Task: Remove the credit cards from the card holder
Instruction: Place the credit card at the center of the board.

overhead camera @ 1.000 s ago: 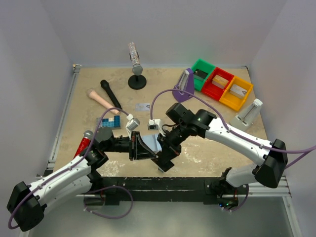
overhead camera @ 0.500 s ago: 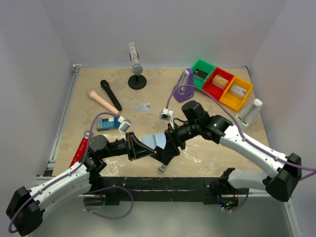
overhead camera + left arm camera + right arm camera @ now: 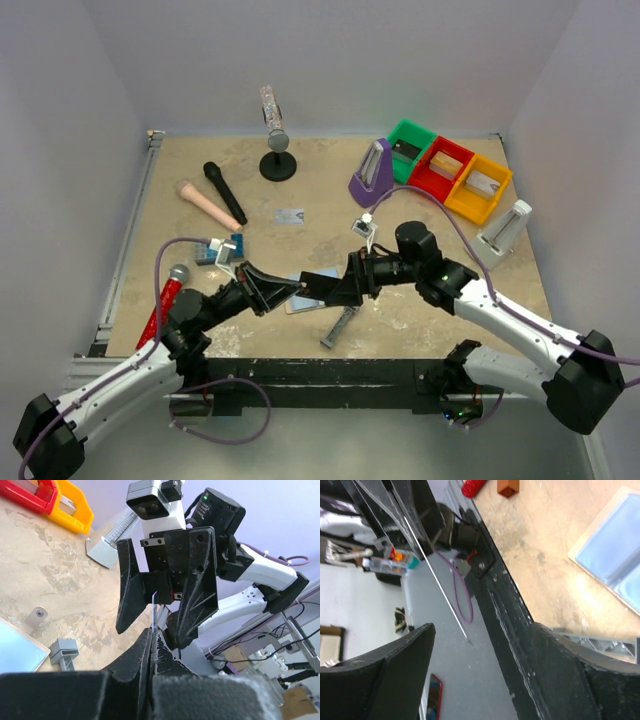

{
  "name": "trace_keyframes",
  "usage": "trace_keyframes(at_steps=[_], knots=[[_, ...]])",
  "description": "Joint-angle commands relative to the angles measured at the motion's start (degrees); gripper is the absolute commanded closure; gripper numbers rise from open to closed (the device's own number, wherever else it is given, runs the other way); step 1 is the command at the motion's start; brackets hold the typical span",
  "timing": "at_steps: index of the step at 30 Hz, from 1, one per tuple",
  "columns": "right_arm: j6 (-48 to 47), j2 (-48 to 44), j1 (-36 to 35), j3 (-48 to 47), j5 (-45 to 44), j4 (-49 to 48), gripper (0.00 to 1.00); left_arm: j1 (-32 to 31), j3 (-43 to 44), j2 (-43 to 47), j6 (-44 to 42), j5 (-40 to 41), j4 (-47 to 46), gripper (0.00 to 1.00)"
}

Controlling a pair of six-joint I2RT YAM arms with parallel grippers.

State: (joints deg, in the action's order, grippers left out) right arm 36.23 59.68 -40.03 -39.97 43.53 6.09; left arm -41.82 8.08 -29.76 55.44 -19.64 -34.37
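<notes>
The card holder (image 3: 303, 304) lies open on the table, pale blue side up, also seen in the left wrist view (image 3: 15, 650) and the right wrist view (image 3: 615, 555). My left gripper (image 3: 293, 288) is shut on a thin credit card (image 3: 318, 283), dark from above and edge-on in the left wrist view (image 3: 152, 611). It hangs above the holder. My right gripper (image 3: 338, 290) faces it with jaws wide open around the card's free end, not touching it (image 3: 437, 585). A silver-grey credit card (image 3: 289, 215) lies flat farther back.
A narrow grey metal bar (image 3: 340, 327) lies near the front edge. A blue studded brick (image 3: 208, 251), a black microphone (image 3: 224, 192), a pink handle (image 3: 205, 203) and a red microphone (image 3: 165, 300) sit at left. Green, red and yellow bins (image 3: 441, 168) and a purple object (image 3: 372, 172) stand back right.
My right gripper has opened and moved a little toward the back of the table. The card holder still lies on the table. My left gripper keeps the card.
</notes>
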Motion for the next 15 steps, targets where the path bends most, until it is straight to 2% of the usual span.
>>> trace_keyframes(at_steps=[1,5,8,11,15], knots=[[8.85,-0.09,0.66,2.87,-0.55,-17.05,0.23,-0.37,-1.39,0.14,2.21,3.55,-5.00,1.00],[13.33,-0.88,1.88,6.82,-0.55,-26.55,0.37,-0.45,-3.24,-0.56,4.32,3.91,-9.21,1.00],[15.97,-0.79,3.03,8.93,0.33,-31.56,0.52,-0.36,-4.12,-1.09,5.29,3.91,-11.24,1.00],[16.94,-0.70,3.73,9.55,0.86,-33.24,0.66,-0.36,-4.82,-1.35,6.17,4.52,-12.38,1.00],[17.38,-0.88,3.91,9.91,1.12,-34.30,0.75,-0.36,-5.00,-2.14,6.43,4.70,-13.79,1.00]])
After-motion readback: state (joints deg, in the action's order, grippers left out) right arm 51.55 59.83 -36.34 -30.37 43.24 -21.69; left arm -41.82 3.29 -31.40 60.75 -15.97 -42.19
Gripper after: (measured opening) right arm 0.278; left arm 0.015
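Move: The left hand already holds the black credit card by one end. The card's middle is some 4 cm to this hand's right, about level, and about 4 cm left, 2 cm ahead and 2 cm above the open right hand. The card holder lies on the table about 9 cm ahead, 2 cm right and 22 cm below the left hand. The metal clamp lies roughly 2 cm ahead, 2 cm right and 19 cm below the right hand. Left fingers keep the credit card pinched by its left end, nearly still, while the right hand brings its open fingers around the free right end. The right hand goes forward about 3 cm and rises some 2 cm, tipping its fingertips up about 15 degrees and closing from wide open to roughly a quarter, with no grip on the card visible yet. ##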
